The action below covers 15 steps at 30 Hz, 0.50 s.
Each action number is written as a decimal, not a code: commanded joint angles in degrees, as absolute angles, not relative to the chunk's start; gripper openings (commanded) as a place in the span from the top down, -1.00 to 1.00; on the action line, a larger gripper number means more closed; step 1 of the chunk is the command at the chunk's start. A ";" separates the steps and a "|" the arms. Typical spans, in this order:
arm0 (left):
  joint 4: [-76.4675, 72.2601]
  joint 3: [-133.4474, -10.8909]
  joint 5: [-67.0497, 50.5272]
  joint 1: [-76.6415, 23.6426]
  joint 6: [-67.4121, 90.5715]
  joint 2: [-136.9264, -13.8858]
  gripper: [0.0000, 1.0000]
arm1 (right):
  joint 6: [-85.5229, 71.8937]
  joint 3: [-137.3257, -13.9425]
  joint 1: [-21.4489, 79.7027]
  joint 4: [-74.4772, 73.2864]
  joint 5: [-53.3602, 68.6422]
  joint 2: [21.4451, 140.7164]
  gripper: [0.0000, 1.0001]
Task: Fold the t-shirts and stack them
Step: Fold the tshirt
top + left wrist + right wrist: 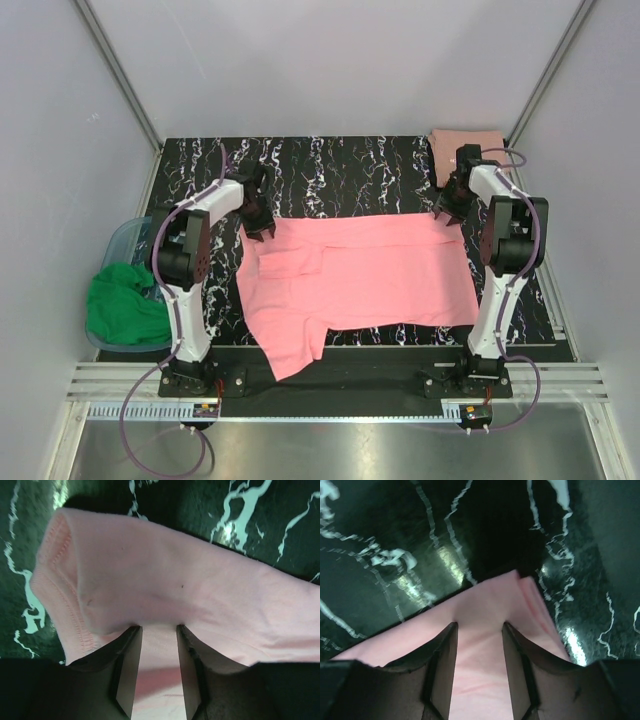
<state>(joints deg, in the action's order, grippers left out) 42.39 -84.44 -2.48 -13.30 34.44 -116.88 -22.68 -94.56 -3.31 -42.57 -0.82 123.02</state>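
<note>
A bright pink t-shirt (370, 275) lies spread across the black marbled table (340, 170), one sleeve hanging toward the near edge. My left gripper (258, 232) presses down on its far left corner. In the left wrist view the gripper (159, 627) stands with jaws apart and flat pink cloth (150, 580) between the tips. My right gripper (448, 217) rests on the far right corner. The right wrist view shows that gripper (480, 625) the same way, jaws apart over the shirt's corner (485, 605). A duller salmon t-shirt (465, 145) lies folded at the back right.
A clear blue bin (125, 235) stands off the table's left side, with a green cloth (125, 300) lying inside it. Grey walls close in on three sides. A metal rail runs along the near edge below the arm bases.
</note>
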 commanded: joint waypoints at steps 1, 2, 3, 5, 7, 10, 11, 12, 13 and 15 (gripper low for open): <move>43.76 -88.58 1.49 -10.73 32.53 -120.57 0.18 | -22.33 -98.34 -5.18 -40.51 -0.61 126.54 0.04; 44.12 -89.55 1.41 -10.37 32.17 -120.59 0.18 | -21.89 -99.22 -5.19 -40.69 -0.27 127.43 0.04; 44.38 -90.69 1.23 -10.11 31.91 -122.50 0.18 | -21.45 -100.10 -5.19 -40.87 -0.18 128.31 0.04; 45.52 -93.15 1.06 -9.41 31.55 -124.01 0.18 | -21.53 -103.52 -5.19 -41.83 2.63 131.12 0.02; 45.79 -96.49 0.53 -8.27 31.20 -126.29 0.18 | -22.40 -106.43 -5.10 -42.36 4.47 132.62 0.00; 45.96 -101.94 -0.95 -7.03 30.06 -129.19 0.18 | -24.77 -109.23 -5.10 -42.63 7.11 134.56 -0.02; 46.14 -103.35 -0.97 -6.51 30.15 -129.72 0.17 | -25.13 -109.94 -4.92 -42.63 9.03 135.26 -0.02; 46.23 -105.62 -1.23 -6.16 30.15 -130.25 0.14 | -25.57 -111.52 -5.01 -42.80 9.75 135.61 -0.03; 46.14 -106.95 -2.27 -5.80 30.06 -131.30 0.13 | -26.19 -112.32 -4.92 -42.98 10.36 135.96 -0.04; 46.32 -109.32 -3.86 -5.10 29.53 -132.01 0.07 | -26.37 -113.90 -4.83 -44.55 10.99 136.14 -0.05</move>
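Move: My left fingertips are on the pink t-shirt near its far left corner, which lies about 7 cm to their left and 4 cm ahead. My right fingertips are at its far right corner, some 4 cm to the right and 2 cm farther out. The folded t-shirt stack lies about 20 cm ahead of my right hand and 8 cm to its right, everything within a centimetre or two of fingertip height. With both grippers part-open, fingertips pointing down on the cloth, I push the t-shirt forward over the table. My left hand goes about 8 cm forward, veering some 4 cm left; my right settles a touch lower, then pushes nearly straight ahead about 7 cm towards the folded stack, its left side tilting up some 10 degrees. Neither gripper closes. ##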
